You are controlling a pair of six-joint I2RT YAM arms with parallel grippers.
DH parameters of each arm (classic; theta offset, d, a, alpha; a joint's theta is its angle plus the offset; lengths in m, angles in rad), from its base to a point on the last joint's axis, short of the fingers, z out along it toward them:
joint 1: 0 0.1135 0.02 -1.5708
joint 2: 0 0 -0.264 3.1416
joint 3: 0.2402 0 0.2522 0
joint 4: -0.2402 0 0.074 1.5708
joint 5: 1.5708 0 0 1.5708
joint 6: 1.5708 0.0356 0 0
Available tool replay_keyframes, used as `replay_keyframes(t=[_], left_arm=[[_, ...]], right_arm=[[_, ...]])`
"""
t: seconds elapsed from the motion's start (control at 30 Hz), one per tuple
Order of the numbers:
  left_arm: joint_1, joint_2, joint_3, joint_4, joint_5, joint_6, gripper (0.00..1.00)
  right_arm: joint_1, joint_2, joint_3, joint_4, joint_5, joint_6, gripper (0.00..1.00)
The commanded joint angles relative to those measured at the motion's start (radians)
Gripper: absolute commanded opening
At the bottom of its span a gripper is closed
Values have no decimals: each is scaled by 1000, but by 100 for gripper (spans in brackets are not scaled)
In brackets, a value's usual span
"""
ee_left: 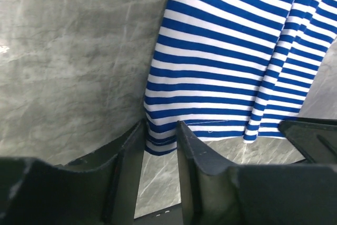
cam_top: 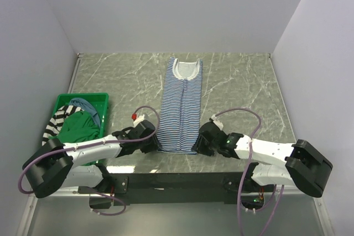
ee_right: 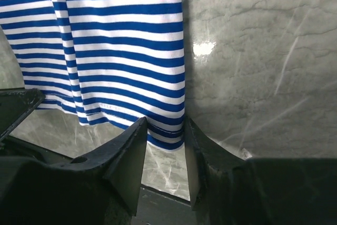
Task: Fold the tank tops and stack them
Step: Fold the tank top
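A thin navy-white striped tank top (cam_top: 181, 109) lies on the marble table, folded lengthwise into a long narrow strip with its neckline at the far end. My left gripper (cam_top: 153, 143) sits low at the strip's near left hem corner (ee_left: 158, 140). Its fingers (ee_left: 185, 140) stand apart on either side of that corner. My right gripper (cam_top: 200, 146) is at the near right hem corner (ee_right: 167, 136), also open, with the corner between its fingers (ee_right: 136, 140). A green tank top (cam_top: 77, 128), a bold black-white striped one (cam_top: 57, 121) and a dusty blue one (cam_top: 88, 106) lie bunched in the bin.
The rigid green plastic bin (cam_top: 83, 97) stands at the left edge of the table, beside my left arm. Grey walls close in the table at the left, back and right. The dark front edge (cam_top: 177, 178) runs just in front of both grippers.
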Motion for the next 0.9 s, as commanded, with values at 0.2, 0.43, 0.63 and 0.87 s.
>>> replay_keyframes(t=[0.2, 0.43, 0.63, 0.87], left_arm=[[-6, 37, -66, -49, 22, 46, 10], [-87, -23, -55, -131, 22, 3, 1], [-219, -112, -34, -223, 4, -112, 1], [-207, -153, 130, -328, -90, -89, 1]], right_arm=[[21, 54, -15, -31, 0, -21, 21], [53, -5, 6, -132, 30, -58, 0], [171, -94, 37, -258, 67, -2, 0], [162, -134, 184, -352, 148, -41, 0]])
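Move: Right at the left hand's open fingers, 1 cm or so below them, lies the tank top's near left corner; the near right corner sits the same way between the right hand's fingers, some 20 cm to the left hand's right and level. The seam's near end is about 11 cm right of the left hand and 2 cm back, and the neckline is roughly 44 cm ahead and 17 cm right of it. From the right hand, the seam's near end is about 9 cm left and 2 cm back. Closing nearly shut on the two near corners, both hands pinch the striped cloth almost in place, then drag it back over the table towards the robot's near edge, the left about 7 cm and the right about 5 cm. They turn about 10 degrees on the way, left clockwise, right counter-clockwise; at the end both start upward and slightly forward, the right already 2 cm up, grips kept. ##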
